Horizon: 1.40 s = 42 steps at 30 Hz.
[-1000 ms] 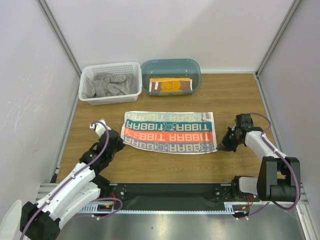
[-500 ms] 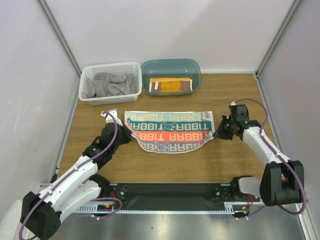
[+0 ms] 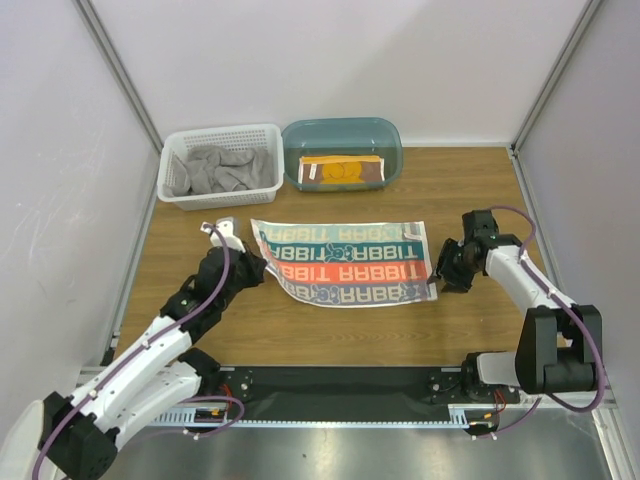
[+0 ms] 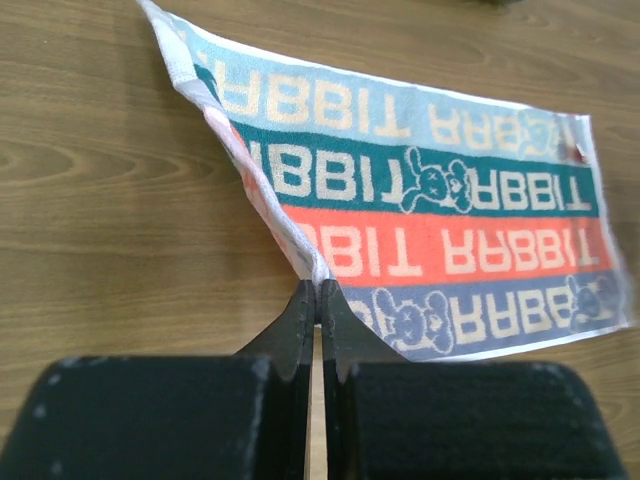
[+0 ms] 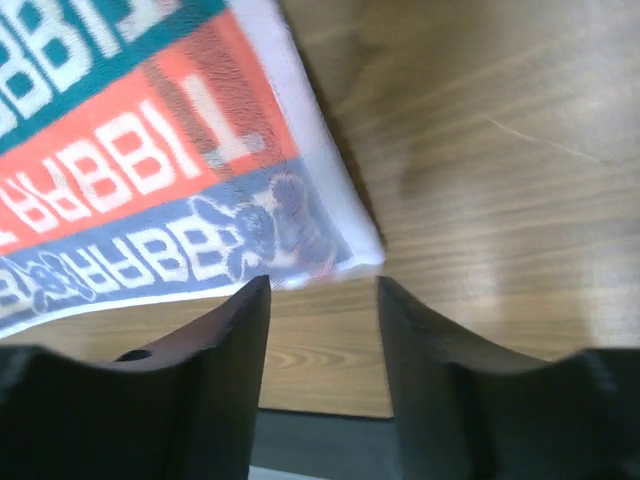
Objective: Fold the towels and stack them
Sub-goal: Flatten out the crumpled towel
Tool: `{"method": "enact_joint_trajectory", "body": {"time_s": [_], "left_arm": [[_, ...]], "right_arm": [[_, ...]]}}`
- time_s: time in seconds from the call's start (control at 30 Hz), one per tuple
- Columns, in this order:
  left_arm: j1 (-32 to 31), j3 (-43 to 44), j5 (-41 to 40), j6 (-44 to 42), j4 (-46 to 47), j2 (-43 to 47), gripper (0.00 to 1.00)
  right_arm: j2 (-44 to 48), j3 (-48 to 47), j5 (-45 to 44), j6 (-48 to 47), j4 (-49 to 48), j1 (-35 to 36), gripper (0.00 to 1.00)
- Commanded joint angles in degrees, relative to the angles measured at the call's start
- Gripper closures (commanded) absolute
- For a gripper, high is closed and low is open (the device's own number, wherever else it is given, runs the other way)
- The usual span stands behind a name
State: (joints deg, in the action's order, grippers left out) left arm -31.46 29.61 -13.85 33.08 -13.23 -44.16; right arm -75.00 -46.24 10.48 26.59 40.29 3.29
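The white towel (image 3: 345, 265) with teal, red and blue printed letters lies spread on the table's middle. My left gripper (image 3: 250, 268) is shut on its near left corner, which is lifted and pinched between the jaws (image 4: 318, 290); the rest of the towel (image 4: 430, 200) lies flat beyond. My right gripper (image 3: 443, 272) stands open just off the towel's near right corner (image 5: 340, 250), with nothing between its fingers (image 5: 323, 285). The grey towel (image 3: 218, 168) lies crumpled in the basket. The brown towel (image 3: 342, 170) with orange print lies folded in the tub.
A white lattice basket (image 3: 220, 132) stands at the back left and a teal oval tub (image 3: 342, 125) beside it at the back centre. Grey walls close off the table on the left, right and back.
Both grippers lifted the towel's near edge and carried it a little away from the bases. The right gripper then opened and let its corner drop; the left still holds.
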Motion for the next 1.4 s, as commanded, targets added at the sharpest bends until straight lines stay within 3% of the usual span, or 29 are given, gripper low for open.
{"method": "enact_joint_trajectory", "body": {"time_s": [0.0, 0.1, 0.27, 0.43, 0.67, 0.97, 1.37], "left_arm": [[-0.35, -1.47, -0.92, 3.47, -2.32, 2.76, 1.0], [-0.44, -3.58, -0.04, 6.89, -2.5, 4.52, 1.0], [-1.76, -6.4, 0.22, 11.74, -3.64, 5.93, 1.0], [-5.09, -7.54, -1.97, 16.13, -8.03, 6.02, 1.0], [-7.82, -14.3, -4.52, 29.92, -13.48, 9.7, 0.99], [-8.26, -19.14, -3.38, 29.33, -18.31, 18.23, 1.0], [-8.18, -20.99, -2.94, 27.57, -19.11, 22.89, 1.0]], "right_arm": [[-0.93, -4.46, 2.78, 0.22, 4.97, -2.84, 0.46], [-1.2, -11.92, 2.62, -1.01, 5.5, -1.89, 0.39], [-7.86, -28.27, -2.48, -3.65, 6.47, 6.71, 0.29], [-20.15, -40.67, 1.12, -1.98, 1.11, 16.02, 0.28], [-37.72, -59.03, 2.18, -2.95, -0.57, 29.29, 0.28], [-55.94, -80.56, 3.67, -2.33, -1.89, 42.14, 0.29], [-65.71, -87.09, -1.25, -0.49, -6.19, 49.0, 0.3]]}}
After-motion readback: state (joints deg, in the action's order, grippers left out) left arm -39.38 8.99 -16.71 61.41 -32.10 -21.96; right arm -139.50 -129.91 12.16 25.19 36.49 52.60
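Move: The left hand holds the towel's near left corner some 14 cm above the table; its goal, bare table, is about 10 cm back, 2 left and 13 down. The far left corner is 14 cm ahead of it, 4 left and 13 down. From the right hand that corner lies about 15 cm ahead, 43 left, 4 down; the towel's near right corner is 3 back, 1 right, 4 down, the white basket 28 ahead, 50 left, the teal tray 30 ahead, 22 left, both near hand height. Sweeping some 45 cm left across the towel, the open right hand leaves the near right corner, first arcing up and forward about 14 cm, then sinking and easing slightly back to hover by the left edge near the far left corner, fingers opening wider and wrist turning about 50 degrees counter-clockwise. Meanwhile the left hand, still pinching its corner, lowers it 12 cm and draws it 10 cm back, tipping further down. ##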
